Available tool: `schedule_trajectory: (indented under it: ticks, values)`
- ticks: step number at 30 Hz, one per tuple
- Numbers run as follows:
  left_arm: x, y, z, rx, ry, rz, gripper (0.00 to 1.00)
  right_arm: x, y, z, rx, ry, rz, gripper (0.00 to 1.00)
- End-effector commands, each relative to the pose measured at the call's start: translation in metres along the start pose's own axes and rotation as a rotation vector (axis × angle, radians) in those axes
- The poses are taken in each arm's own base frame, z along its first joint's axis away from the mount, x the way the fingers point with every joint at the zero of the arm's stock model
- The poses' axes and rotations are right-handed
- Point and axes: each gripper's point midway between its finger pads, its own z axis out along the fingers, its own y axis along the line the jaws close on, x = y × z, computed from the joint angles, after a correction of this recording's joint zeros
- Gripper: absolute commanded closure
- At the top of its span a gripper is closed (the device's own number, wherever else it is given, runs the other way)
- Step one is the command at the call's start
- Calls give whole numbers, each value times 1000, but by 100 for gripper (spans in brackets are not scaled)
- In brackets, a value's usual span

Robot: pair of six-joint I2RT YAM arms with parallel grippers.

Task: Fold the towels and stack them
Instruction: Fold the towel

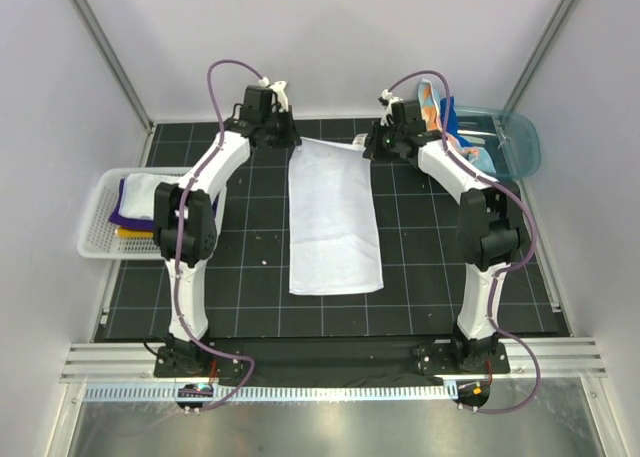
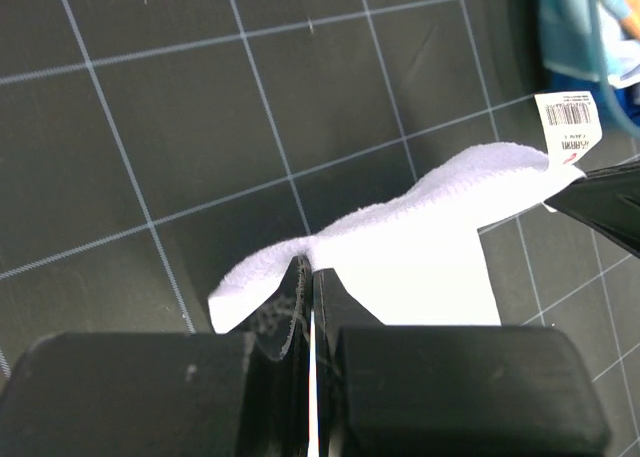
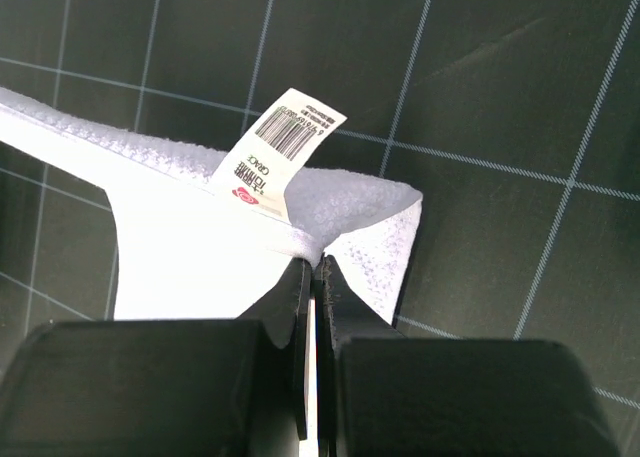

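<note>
A plain white towel (image 1: 333,217) lies spread lengthwise on the black grid mat (image 1: 250,267) between the two arms. My left gripper (image 1: 288,137) is shut on its far left corner, and the left wrist view shows the cloth (image 2: 420,237) pinched and lifted at the gripper (image 2: 310,267). My right gripper (image 1: 372,143) is shut on the far right corner (image 3: 180,237), pinching the hem just under a barcode label (image 3: 280,147) at the gripper (image 3: 318,262). Folded white (image 1: 150,189), purple (image 1: 125,212) and yellow (image 1: 135,234) towels lie in the basket. A spotted light blue towel (image 1: 432,102) and a bright blue towel (image 1: 452,117) sit in the tub.
A white mesh basket (image 1: 95,217) stands at the mat's left edge. A translucent teal tub (image 1: 520,142) stands at the back right. White walls close in the back and both sides.
</note>
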Motion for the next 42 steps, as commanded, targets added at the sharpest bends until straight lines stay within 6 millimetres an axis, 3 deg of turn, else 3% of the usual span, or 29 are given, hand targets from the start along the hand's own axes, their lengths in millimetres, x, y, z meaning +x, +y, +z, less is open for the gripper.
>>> schedule_trajectory:
  ticks: [1, 6, 7, 11, 16, 17, 19, 27, 32, 37, 42]
  values:
    - [-23, 19, -12, -55, -71, 26, 100, -31, -14, -12, 72, -82, -46, 99]
    - [3, 28, -14, -116, -15, 32, 100, -17, -25, -29, 150, -26, -76, 99]
    - [15, 34, -13, -155, 9, 44, 100, -9, -27, -32, 170, 1, -91, 99]
    - [30, 35, -24, -240, 23, 120, 100, 16, -39, -41, 273, 54, -127, 99]
    - [38, 29, -40, -296, 8, 205, 100, 33, -35, -57, 324, 52, -153, 99]
    - [51, 35, -42, -312, 32, 236, 100, 43, -34, -57, 332, 69, -164, 99]
    - [48, 26, -51, -314, -3, 285, 100, 47, -32, -64, 358, 64, -178, 99]
    - [91, 18, -67, -308, 17, 365, 100, 83, -20, -81, 391, 87, -191, 99]
    - [119, -2, -75, -294, 20, 349, 100, 105, -15, -98, 406, 95, -204, 99]
    - [143, -4, -91, -328, 10, 285, 100, 137, -16, -116, 412, 119, -188, 99]
    - [157, -11, -106, -335, -9, 277, 100, 152, -11, -133, 379, 111, -169, 99]
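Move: Both hands already hold the white towel's far hem, raised. The near edge they take it towards lies about 35 cm back and 9 cm to the right of the left hand, 14 cm below; from the right hand, 33 cm back, 9 cm left and 12 below. The folded stack is some 31 cm left of the left hand and 10 back; the patterned towel is 24 cm right of the right hand and 8 ahead. Both hands, still pinching the far hem, carry it back some 18 cm and down towards the near edge. ##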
